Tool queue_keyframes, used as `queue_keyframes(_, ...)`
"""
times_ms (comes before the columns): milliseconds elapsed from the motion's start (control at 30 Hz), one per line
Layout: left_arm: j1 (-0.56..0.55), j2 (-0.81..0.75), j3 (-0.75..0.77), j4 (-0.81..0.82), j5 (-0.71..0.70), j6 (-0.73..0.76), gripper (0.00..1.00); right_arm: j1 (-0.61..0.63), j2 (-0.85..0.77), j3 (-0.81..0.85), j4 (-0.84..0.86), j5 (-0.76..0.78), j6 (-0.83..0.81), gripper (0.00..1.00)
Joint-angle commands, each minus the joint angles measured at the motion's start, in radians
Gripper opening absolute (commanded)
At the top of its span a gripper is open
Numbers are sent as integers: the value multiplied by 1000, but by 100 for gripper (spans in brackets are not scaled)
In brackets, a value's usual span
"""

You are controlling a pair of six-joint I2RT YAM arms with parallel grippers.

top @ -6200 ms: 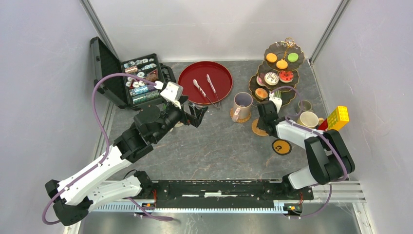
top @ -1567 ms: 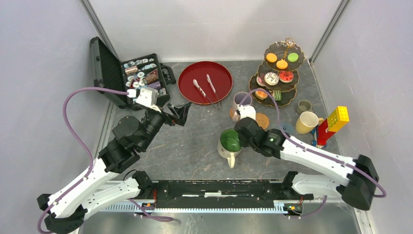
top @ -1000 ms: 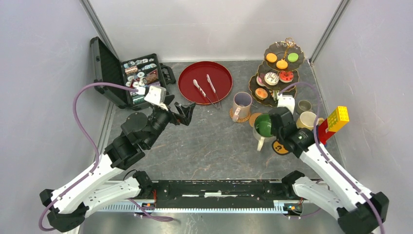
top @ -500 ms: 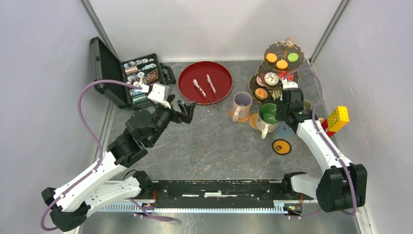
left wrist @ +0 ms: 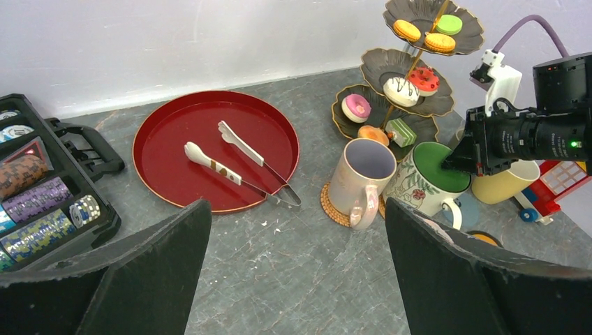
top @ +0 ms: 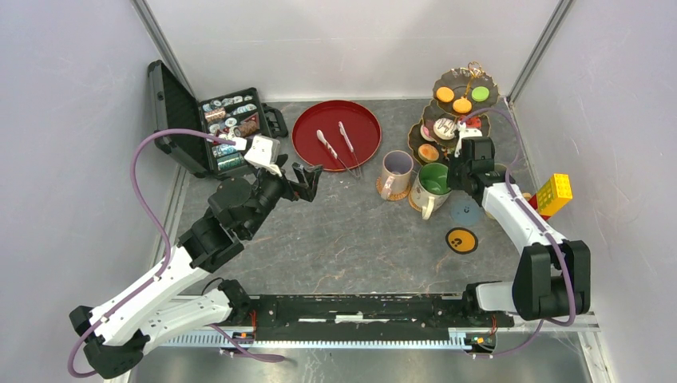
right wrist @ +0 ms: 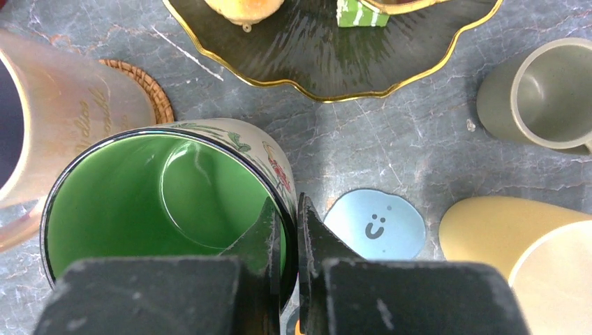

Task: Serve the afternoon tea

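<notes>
My right gripper point(right wrist: 290, 218) is shut on the rim of the green-lined mug point(right wrist: 167, 202), one finger inside and one outside. The mug point(top: 435, 180) is beside the beige mug point(top: 397, 171), in front of the dark three-tier stand point(top: 416, 140). Whether it rests on the table I cannot tell. The stand holds small toy cakes, among them an orange one point(top: 445, 94) and a green one point(top: 480, 93). A yellow mug point(right wrist: 516, 251) and a small grey mug point(right wrist: 541, 98) stand to the right. My left gripper point(top: 310, 177) hangs open and empty over the table's middle left.
A round red tray point(top: 307, 132) with one pair of tongs point(top: 329, 148) lies at the back centre, and an open black case point(top: 172, 112) at the back left. A blue smiley coaster point(right wrist: 377, 225), an orange coaster point(top: 461, 240) and a yellow toy block point(top: 555, 194) lie near the right arm.
The right arm has carried the green-lined mug from the table's middle back and right to the spot beside the beige mug. The left arm has barely moved.
</notes>
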Motion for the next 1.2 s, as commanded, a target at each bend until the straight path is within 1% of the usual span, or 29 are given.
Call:
queue_keyframes(0, 7, 1, 30, 23, -2, -32, 100, -5, -7, 94, 145, -20, 21, 0)
queue_keyframes(133, 7, 1, 30, 23, 1, -32, 100, -5, 10, 101, 140, 6, 23, 0)
queue_keyframes(367, 8, -3, 30, 23, 4, -33, 100, -5, 44, 101, 134, -3, 30, 0)
queue_keyframes(400, 8, -3, 30, 23, 4, -33, 100, -5, 45, 100, 131, -3, 30, 2)
queue_keyframes(467, 8, -7, 30, 23, 5, -35, 100, -5, 48, 99, 129, -9, 32, 12)
queue_keyframes(533, 8, -9, 30, 22, 6, -35, 100, -5, 48, 98, 126, -23, 34, 18)
queue_keyframes(633, 9, -14, 30, 23, 8, -36, 100, -5, 35, 111, 107, -39, 37, 32)
queue_keyframes(767, 8, -21, 31, 23, 13, -39, 100, -5, -22, 139, 50, -22, 34, 56)
queue_keyframes(833, 8, -29, 31, 23, 14, -41, 100, -5, -65, 145, 11, 12, 24, 66)
queue_keyframes(933, 8, -40, 31, 23, 17, -44, 100, -5, -153, 109, -40, 99, 6, 74)
queue_keyframes(1033, 7, -50, 30, 24, 25, -50, 100, -6, -246, 19, -70, 231, 5, 78)
queue_keyframes(1100, 7, -53, 30, 28, 32, -55, 100, -18, -291, -44, -88, 279, 51, 77)
queue_keyframes(1133, 7, -55, 28, 28, 34, -57, 100, -27, -311, -84, -85, 270, 81, 76)
queue_keyframes(1167, 7, -56, 27, 29, 37, -60, 100, -36, -327, -118, -77, 254, 115, 72)
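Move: The right hand holds the green-lined mug by the right side of its rim, the mug's middle some 5 cm to its left, 1 cm back and 4 cm lower. The wicker coaster lies about 4 cm left, 1 cm back and 9 cm below. The purple-lined mug stands 13 cm left, level with the hand; the blue coaster 6 cm right and 4 cm back; the cake stand's middle 12 cm ahead. From the left hand the wicker coaster is roughly 12 cm ahead, 28 cm right, 30 cm down. Ease the right gripper about 1 cm forward and 1 cm down, still pinching the rim, to set the green-lined mug on its wicker coaster. Then open the fingers to about three quarters and lift off the rim some 10 cm, pulling back and to the right, away from the mug, while the fingertips tilt up about 15 degrees. ##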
